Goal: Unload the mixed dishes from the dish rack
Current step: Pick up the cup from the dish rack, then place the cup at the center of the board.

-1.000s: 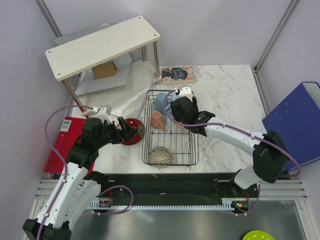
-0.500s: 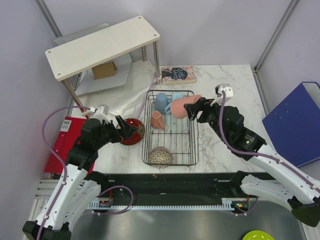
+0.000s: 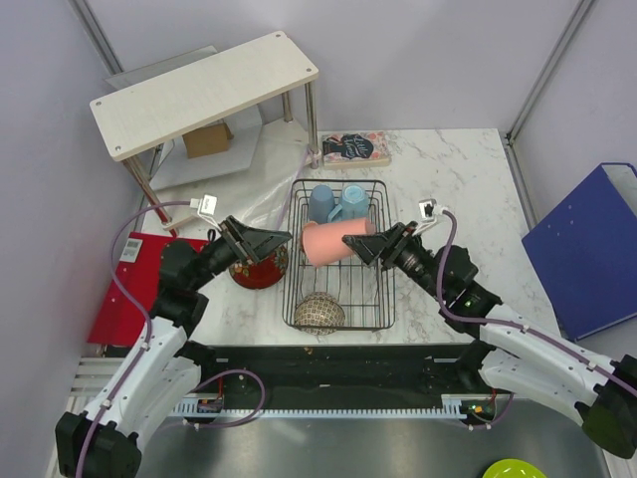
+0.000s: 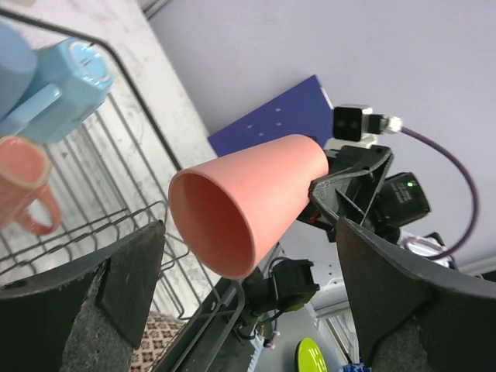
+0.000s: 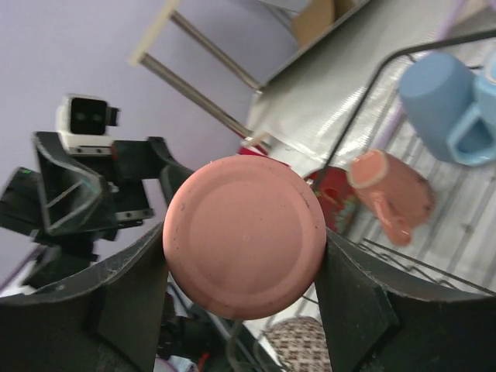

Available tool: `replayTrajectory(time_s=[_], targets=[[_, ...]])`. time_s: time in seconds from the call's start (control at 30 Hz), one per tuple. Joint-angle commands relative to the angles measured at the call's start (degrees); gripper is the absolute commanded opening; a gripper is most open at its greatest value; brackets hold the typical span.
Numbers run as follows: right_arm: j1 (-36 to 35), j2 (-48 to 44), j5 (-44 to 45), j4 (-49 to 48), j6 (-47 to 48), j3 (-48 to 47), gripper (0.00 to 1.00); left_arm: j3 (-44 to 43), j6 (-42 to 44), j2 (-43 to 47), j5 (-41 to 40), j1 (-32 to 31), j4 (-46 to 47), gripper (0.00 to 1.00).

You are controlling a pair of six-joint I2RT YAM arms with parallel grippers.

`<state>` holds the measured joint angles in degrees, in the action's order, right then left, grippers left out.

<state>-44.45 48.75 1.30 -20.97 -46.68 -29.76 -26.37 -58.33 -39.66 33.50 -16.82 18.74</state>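
My right gripper (image 3: pixel 364 245) is shut on the base end of the salmon-pink tumbler (image 3: pixel 324 244) and holds it sideways above the black dish rack (image 3: pixel 388 291). The tumbler's mouth (image 4: pixel 213 221) faces my left gripper (image 3: pixel 282 239), which is open, its fingers (image 4: pixel 128 283) wide and just short of the rim. The tumbler's flat base (image 5: pixel 244 236) sits between my right fingers (image 5: pixel 128 306). Two light blue mugs (image 3: pixel 336 202), a salmon-pink mug (image 5: pixel 391 192) and the speckled bowl (image 3: pixel 318 312) lie in the rack. The dark red plate (image 3: pixel 261 271) lies left of the rack.
A white wooden shelf (image 3: pixel 199 92) stands at the back left with a cardboard box (image 3: pixel 207 139) under it. A book (image 3: pixel 354 147) lies behind the rack. A red packet (image 3: pixel 124 291) is at the left edge and a blue binder (image 3: pixel 592 249) at the right.
My right gripper has taken the tumbler out of the rack's back and now carries it sideways, leftward over the rack. My left gripper has risen from the red plate and turned toward the tumbler's mouth.
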Motion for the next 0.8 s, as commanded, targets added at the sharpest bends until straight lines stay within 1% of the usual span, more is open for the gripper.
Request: replayTrajectory(time_s=[0.0, 0.03, 0.07, 0.2, 0.37, 0.53, 0.67, 0.73, 0.77], targets=[[0.24, 0.02, -5.87, -17.52, -7.37, 1.98, 0.0, 0.53, -5.92, -0.24, 3.86, -0.14, 12.19, 0.95], [0.24, 1.07, -6.13, -17.96, -7.73, 2.07, 0.0, 0.79, -6.1, -0.16, 3.77, -0.23, 12.89, 0.93], [0.24, 1.43, -6.48, -18.4, -7.9, 1.99, 0.0, 1.23, -6.45, -0.16, 3.68, -0.32, 13.33, 0.89], [0.24, 2.93, -6.66, -19.9, -8.26, 1.9, 0.0, 1.41, -6.19, 0.2, 3.68, -0.49, 13.78, 0.82], [0.24, 6.35, -7.72, -20.43, -7.64, 0.06, 0.0, 0.44, -4.7, -0.33, 3.59, -2.51, 13.69, 0.78], [0.24, 9.51, -7.98, -23.75, -8.43, 0.14, 0.0, 0.35, -3.81, -1.12, 2.8, -5.06, 13.78, 0.75], [0.24, 10.92, -8.07, -24.99, -8.52, 0.05, 0.0, 1.06, -3.73, -1.56, 2.63, -5.68, 13.78, 0.73], [0.24, 11.62, -8.77, -25.0, -8.43, -0.12, 0.0, 1.41, -3.64, -1.65, 2.72, -5.86, 13.86, 0.69], [0.24, 11.8, -8.95, -25.0, -8.26, -0.39, 0.0, 1.41, -3.55, -1.65, 2.63, -5.86, 13.78, 0.63]])
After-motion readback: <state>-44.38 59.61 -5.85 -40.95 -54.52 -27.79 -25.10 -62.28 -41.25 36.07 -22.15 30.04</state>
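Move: The pink cup, already lying sideways in the right fingers, has its middle about 14 cm to the left hand's right, roughly level with it. Under that path the small pink mug sits in the rack, about 12 cm ahead, 9 cm right and 20 cm below; the floral plate is about 5 cm ahead, 8 cm left and 23 cm below. The left gripper, where the cup is going, lies some 19 cm to the right hand's left, about level. Leftward by about 3.5 cm, the right hand carries the gripped cup mouth-first towards the left gripper, first rising nearly 3 cm and then sinking most of that back, while turning some 10 degrees counter-clockwise and rolling its left side up. The left hand rises 2–3 cm, then eases back and right by a similar amount to meet the cup, narrowing its wide-open fingers by roughly a third until one fingertip overlaps the cup's mouth; contact can't be seen. ##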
